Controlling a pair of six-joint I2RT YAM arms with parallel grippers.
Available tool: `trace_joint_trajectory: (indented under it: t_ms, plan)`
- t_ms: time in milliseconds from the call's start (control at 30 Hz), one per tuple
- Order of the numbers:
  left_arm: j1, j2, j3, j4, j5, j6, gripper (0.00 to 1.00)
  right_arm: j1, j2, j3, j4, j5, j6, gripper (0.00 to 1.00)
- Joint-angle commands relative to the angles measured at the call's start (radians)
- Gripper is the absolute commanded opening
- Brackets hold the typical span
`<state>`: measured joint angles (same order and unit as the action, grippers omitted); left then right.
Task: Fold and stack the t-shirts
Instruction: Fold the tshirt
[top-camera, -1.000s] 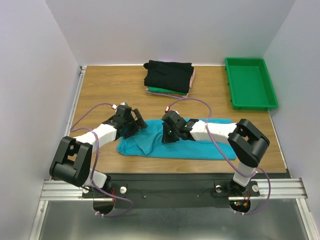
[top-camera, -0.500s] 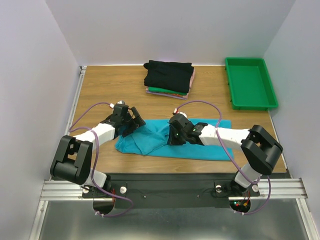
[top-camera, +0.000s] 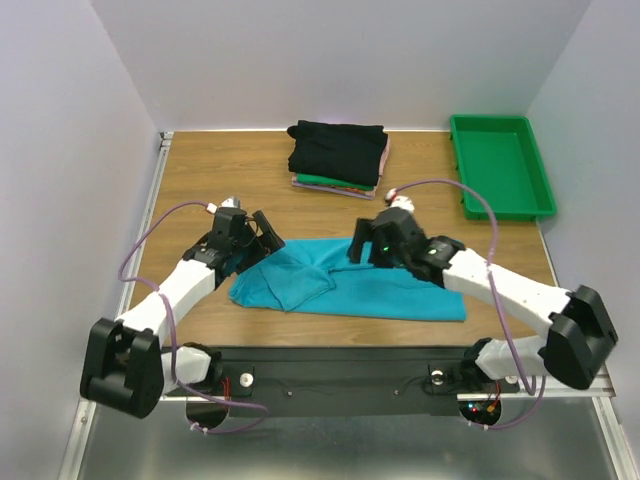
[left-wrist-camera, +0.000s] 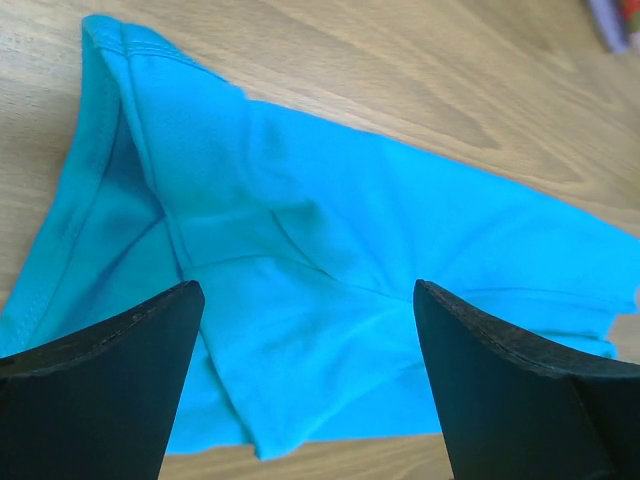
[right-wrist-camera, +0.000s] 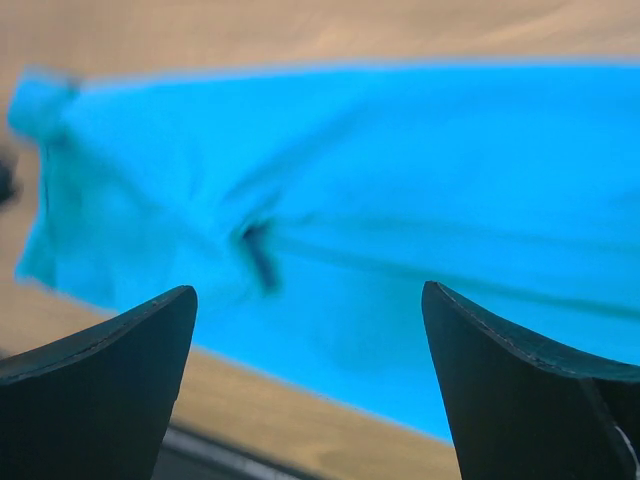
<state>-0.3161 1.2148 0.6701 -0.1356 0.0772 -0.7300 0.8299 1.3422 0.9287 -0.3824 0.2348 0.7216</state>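
The teal t-shirt (top-camera: 395, 288) lies on the table in a long strip, its left part folded over into a rumpled flap (top-camera: 290, 278). My left gripper (top-camera: 264, 238) hovers open at the shirt's upper left corner; in the left wrist view mostly teal cloth (left-wrist-camera: 330, 220) shows between its fingers. My right gripper (top-camera: 363, 249) hangs open above the shirt's far edge near the middle, and the right wrist view shows the cloth (right-wrist-camera: 420, 190) below, apart from the fingers. A stack of folded t-shirts (top-camera: 338, 150), black on top with green and pink edges showing beneath, rests at the back.
A green plastic tray (top-camera: 470, 170) stands at the back right. Bare wooden table (top-camera: 210, 170) spreads around the stack. Purple cables loop from both wrists. The black rail of the arm bases runs along the near edge.
My right gripper opened, let go of the teal shirt, and rose back toward the right. The fold now lies on the shirt's left part. The left arm drew slightly left.
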Motion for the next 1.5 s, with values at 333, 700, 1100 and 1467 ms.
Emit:
trace_joint_trajectory:
  t_ms: [333, 700, 1100, 1467]
  plan:
    - [-0.166, 0.107, -0.098, 0.22, 0.113, -0.094, 0.98, -0.494, 0.09, -0.102, -0.023, -0.051, -0.149, 1.0]
    - [0.06, 0.538, 0.206, 0.137, 0.07, 0.033, 0.99, -0.342, 0.084, -0.221, 0.051, -0.23, -0.079, 1.0]
    - [0.213, 0.92, 0.856, -0.16, -0.027, 0.139, 0.98, 0.073, 0.233, -0.101, 0.142, -0.319, 0.111, 1.0]
    - [0.238, 1.197, 1.38, -0.283, 0.001, 0.176, 0.98, 0.176, 0.342, 0.151, 0.157, -0.325, -0.008, 1.0]
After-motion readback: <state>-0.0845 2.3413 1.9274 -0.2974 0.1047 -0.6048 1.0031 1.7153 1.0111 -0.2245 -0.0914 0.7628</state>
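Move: Just under the left hand and reaching off to its right, the turquoise t-shirt lies across the table. The left part to press is about 3 cm back, 7 cm right and 5 cm below the left hand; the right part is roughly 17 cm right, 2 cm ahead and 9 cm below the right hand. The folded stack sits some 25 cm ahead and 19 cm right of the left hand, 30 cm ahead and 5 cm left of the right. Pressing down with wide-open fingers, both hands swivel the flat t-shirt. The left dips right and slightly back onto its left part, then drags it forward and a little left, some 33 cm, to beside the stack; the right swings right and down onto its right part, then sweeps it left some 25 cm and back, turning counter-clockwise. ##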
